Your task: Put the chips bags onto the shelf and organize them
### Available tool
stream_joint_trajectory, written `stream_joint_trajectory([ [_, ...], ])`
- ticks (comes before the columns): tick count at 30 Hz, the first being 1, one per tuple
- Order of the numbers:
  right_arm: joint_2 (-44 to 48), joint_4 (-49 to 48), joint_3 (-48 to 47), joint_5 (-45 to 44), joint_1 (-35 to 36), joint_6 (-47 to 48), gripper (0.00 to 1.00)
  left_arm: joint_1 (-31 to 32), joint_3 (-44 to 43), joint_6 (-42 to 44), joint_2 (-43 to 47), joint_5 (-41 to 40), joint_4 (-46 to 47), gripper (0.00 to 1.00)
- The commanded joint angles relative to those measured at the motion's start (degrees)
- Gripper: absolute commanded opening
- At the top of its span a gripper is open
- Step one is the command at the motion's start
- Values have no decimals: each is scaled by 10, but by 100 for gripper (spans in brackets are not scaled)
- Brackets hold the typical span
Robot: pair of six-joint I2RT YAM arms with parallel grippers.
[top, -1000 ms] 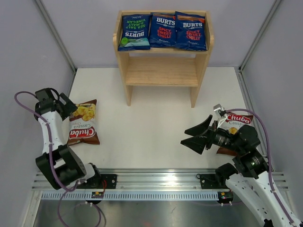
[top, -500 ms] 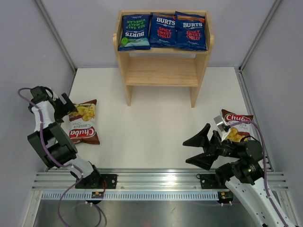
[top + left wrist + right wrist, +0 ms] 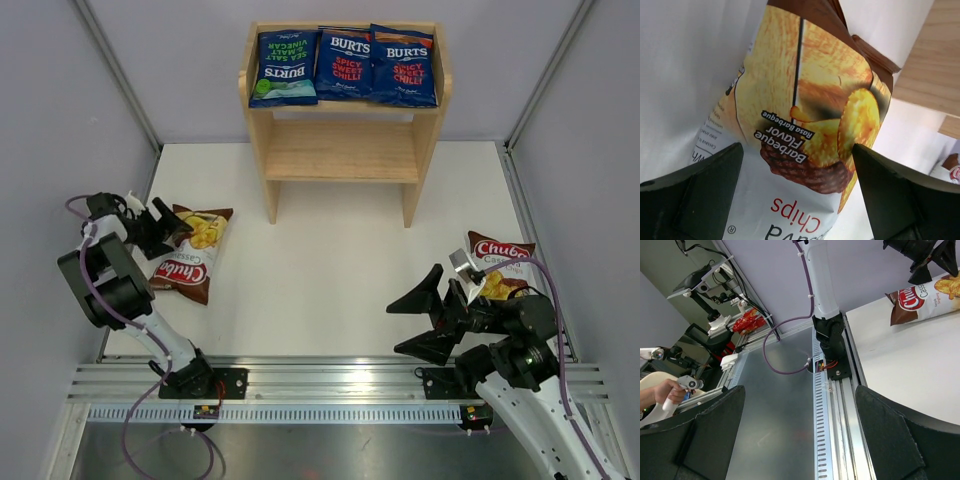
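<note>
Three dark blue BURTS bags lie on the top tier of the wooden shelf (image 3: 340,150): a green-accented one (image 3: 284,68) and two red-lettered ones (image 3: 343,62) (image 3: 403,66). A brown Chuba bag (image 3: 190,257) lies tilted on the table at the left. My left gripper (image 3: 165,228) is open, its fingers astride that bag's top end; the left wrist view shows the bag (image 3: 805,130) filling the gap between the fingers of the gripper (image 3: 797,155). The second Chuba bag (image 3: 497,262) lies at the right. My right gripper (image 3: 393,328) is open and empty, left of that bag, above the table's front edge.
The shelf's lower tier holds nothing. Grey walls close the table on the left, back and right. A metal rail (image 3: 330,380) with both arm bases runs along the near edge. The right wrist view shows the rail (image 3: 827,405), the left arm and the left Chuba bag (image 3: 925,297).
My left gripper has swung onto the left Chuba bag, which has slid right and rotated. My right gripper has drawn back toward the front edge, off the right bag.
</note>
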State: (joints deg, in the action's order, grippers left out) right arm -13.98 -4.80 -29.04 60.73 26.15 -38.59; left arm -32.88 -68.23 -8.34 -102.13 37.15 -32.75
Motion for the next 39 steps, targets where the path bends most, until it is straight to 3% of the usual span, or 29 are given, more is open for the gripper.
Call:
stream_joint_trajectory([
  [1, -14, -14, -14, -3, 2, 8, 99, 31, 55, -102, 35, 12, 130, 94],
  [6, -11, -12, -14, -18, 3, -3, 99, 124, 140, -258, 111, -217, 217, 98],
  [8, -11, -10, -14, -22, 2, -7, 99, 168, 189, -302, 168, -273, 236, 99],
  [12, -14, 0, -18, -26, 2, -9, 99, 263, 241, -394, 263, -442, 234, 99],
  [14, -16, 3, -20, -34, 2, -10, 99, 306, 268, -425, 310, -472, 232, 99],
  [17, -20, 9, -20, -37, 2, -10, 99, 319, 267, -440, 327, -493, 212, 99],
  [20, -21, 22, -19, -38, 2, -4, 99, 305, 203, -352, 305, -520, 173, 99],
  [23, -18, 31, -20, -38, 2, -2, 99, 259, 127, -235, 246, -444, 173, 99],
  [24, -17, 34, -19, -39, 3, -1, 99, 250, 99, -175, 215, -378, 185, 99],
  [27, -18, 33, -20, -37, 2, 1, 99, 216, 60, -108, 166, -243, 200, 99],
  [29, -18, 34, -21, -34, 3, 1, 99, 182, 40, -102, 116, -182, 218, 99],
  [30, -21, 34, -22, -32, 3, 4, 99, 169, 37, -102, 100, -91, 233, 99],
  [33, -25, 39, -24, -21, 2, 11, 99, 139, 2, -99, 20, 13, 241, 99],
  [36, -34, 39, -27, 4, 3, 18, 99, 135, -31, -105, -46, 87, 255, 99],
  [39, -39, 39, -29, 2, 2, 19, 99, 135, -53, -127, -101, 111, 269, 99],
])
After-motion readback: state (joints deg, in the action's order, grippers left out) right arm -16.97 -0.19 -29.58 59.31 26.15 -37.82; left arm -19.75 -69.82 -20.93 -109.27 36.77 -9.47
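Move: The Chuba bag lies at the left fingers, its middle some 4 cm right of the left hand, 4 cm nearer the base and about 5 cm below. The foot of the shelf's left leg stands roughly 21 cm right, 5 cm farther out and 7 cm below. From the idle right hand, the bag is about 43 cm left, 28 cm ahead and 29 cm down. Left hand, open, pushes the bag right, rises, then swings about 11 cm forward and down by its far end. ##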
